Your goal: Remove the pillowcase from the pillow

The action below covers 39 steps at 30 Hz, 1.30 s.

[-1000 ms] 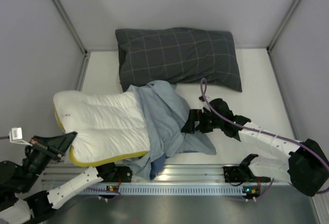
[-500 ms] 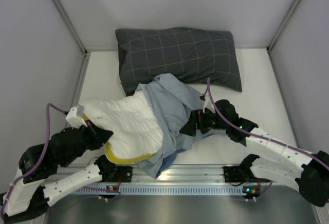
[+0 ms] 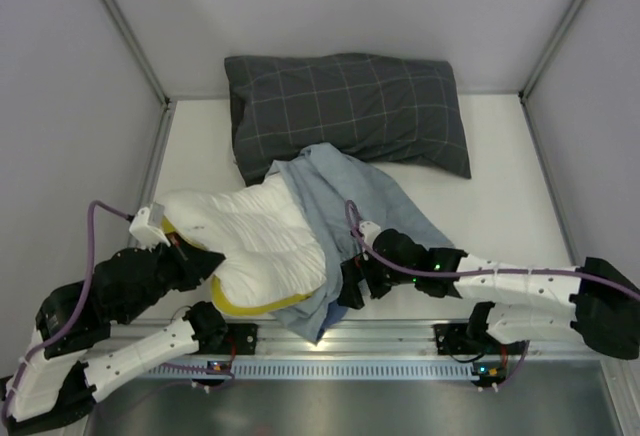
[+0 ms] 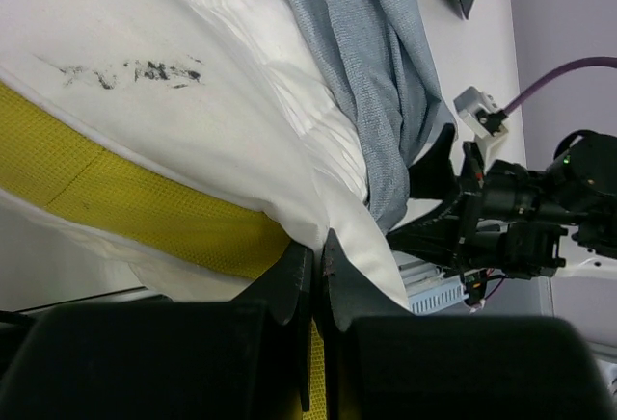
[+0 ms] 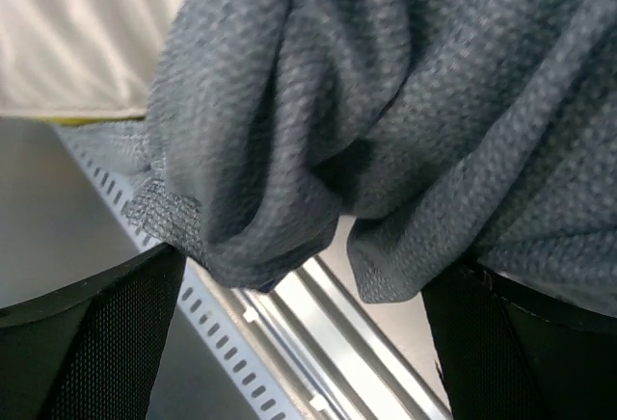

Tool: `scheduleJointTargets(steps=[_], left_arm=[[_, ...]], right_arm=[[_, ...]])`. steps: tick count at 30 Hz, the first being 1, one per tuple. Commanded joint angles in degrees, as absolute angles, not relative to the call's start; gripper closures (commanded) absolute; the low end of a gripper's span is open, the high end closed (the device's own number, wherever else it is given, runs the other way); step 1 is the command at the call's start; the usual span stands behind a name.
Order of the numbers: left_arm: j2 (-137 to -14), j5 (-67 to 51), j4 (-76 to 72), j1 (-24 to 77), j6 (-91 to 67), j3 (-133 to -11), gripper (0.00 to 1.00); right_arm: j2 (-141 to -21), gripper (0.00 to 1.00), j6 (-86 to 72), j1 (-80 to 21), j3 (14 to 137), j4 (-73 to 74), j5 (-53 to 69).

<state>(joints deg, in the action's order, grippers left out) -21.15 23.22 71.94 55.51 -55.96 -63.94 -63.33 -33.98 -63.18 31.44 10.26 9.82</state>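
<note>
The white pillow [image 3: 255,241] with yellow piping [image 3: 250,306] lies at the near left, bunched up. My left gripper [image 3: 208,262] is shut on its left edge; in the left wrist view the jaws [image 4: 316,251] pinch white pillow [image 4: 145,73] fabric beside the yellow piping [image 4: 145,208]. The blue-grey pillowcase [image 3: 345,196] still covers the pillow's right end and trails to the right. My right gripper [image 3: 348,284] stands open at the case's near edge. In the right wrist view, folds of the pillowcase [image 5: 366,102] hang between its wide-apart fingers [image 5: 87,343].
A dark grey checked pillow [image 3: 350,111] lies across the back of the table. The metal rail [image 3: 340,341] [image 5: 289,343] runs along the near edge, right under the hanging cloth. Grey walls close in on the left, right and back.
The left arm pulled the pillow's left edge in from the far left, bunching the pillow, then held still. The right gripper moved from the case's middle down to its near edge; the case spread rightward.
</note>
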Motion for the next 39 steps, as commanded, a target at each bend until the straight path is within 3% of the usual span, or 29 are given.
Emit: scheduleJointTargets(steps=[1,7,13,17,18,19,22,32,39], left_arm=[[-19.4,21.1,64.1,55.4,-55.7,-64.3,1.00],[-16.1,19.7,62.7,55.5,-55.9,-65.2,1.00],[-13.4,18.7,62.8,55.5,-56.7,-65.0,1.00],[-12.0,18.1,62.6,55.5,-57.0,-65.9,1.00],[-11.2,17.8,62.1,55.5,-57.0,-66.0,1.00],[-10.6,17.3,60.3,55.5,-56.9,-66.0,1.00],[-8.7,15.6,57.1,55.5,-56.7,-66.4,1.00],[-4.2,16.8,56.5,55.5,-56.8,-73.6,1.00],[-1.7,18.7,57.2,55.7,-56.5,-78.8,1.00]], right_arm=[[-69.0,0.04,-35.5,-65.3,36.5,7.4,2.8],[-75.9,0.07,-37.3,-66.4,42.5,5.4,-3.5],[-78.7,0.20,-39.6,-66.6,43.0,4.4,-9.0],[-79.6,0.46,-41.4,-66.6,40.9,5.1,-16.3],[-79.5,0.55,-41.7,-66.4,39.8,5.2,-17.1],[-79.4,0.72,-41.9,-66.2,39.4,5.1,-17.8],[-79.2,1.00,-42.2,-65.7,38.1,5.2,-19.4],[-73.9,1.00,-46.8,-62.6,35.2,13.4,-31.3],[-67.8,1.00,-46.9,-50.4,28.5,14.1,-27.6]])
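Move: The pillowcase fold I want is about 5 cm ahead of my open right hand, 2 cm to its left and 3 cm lower. From that hand the white pillow's middle lies some 14 cm left, 9 cm ahead and 7 cm higher, and a dark-blue corner of the case 6 cm back, 3 cm left and 5 cm down. My left hand, pinching the pillow's near edge, has the fold about 18 cm to its right, 5 cm ahead and 22 cm below. I push my right hand forward and a little down into the pillowcase, close my fingers on the bunched fold, then drag it right and forward, some 8 cm to the right, turning clockwise about 40 degrees overall. My left hand keeps its pinch and draws the pillow up, left and back, about 13 cm in all and fastest at the end, rolling its left side down and tipping upward. ##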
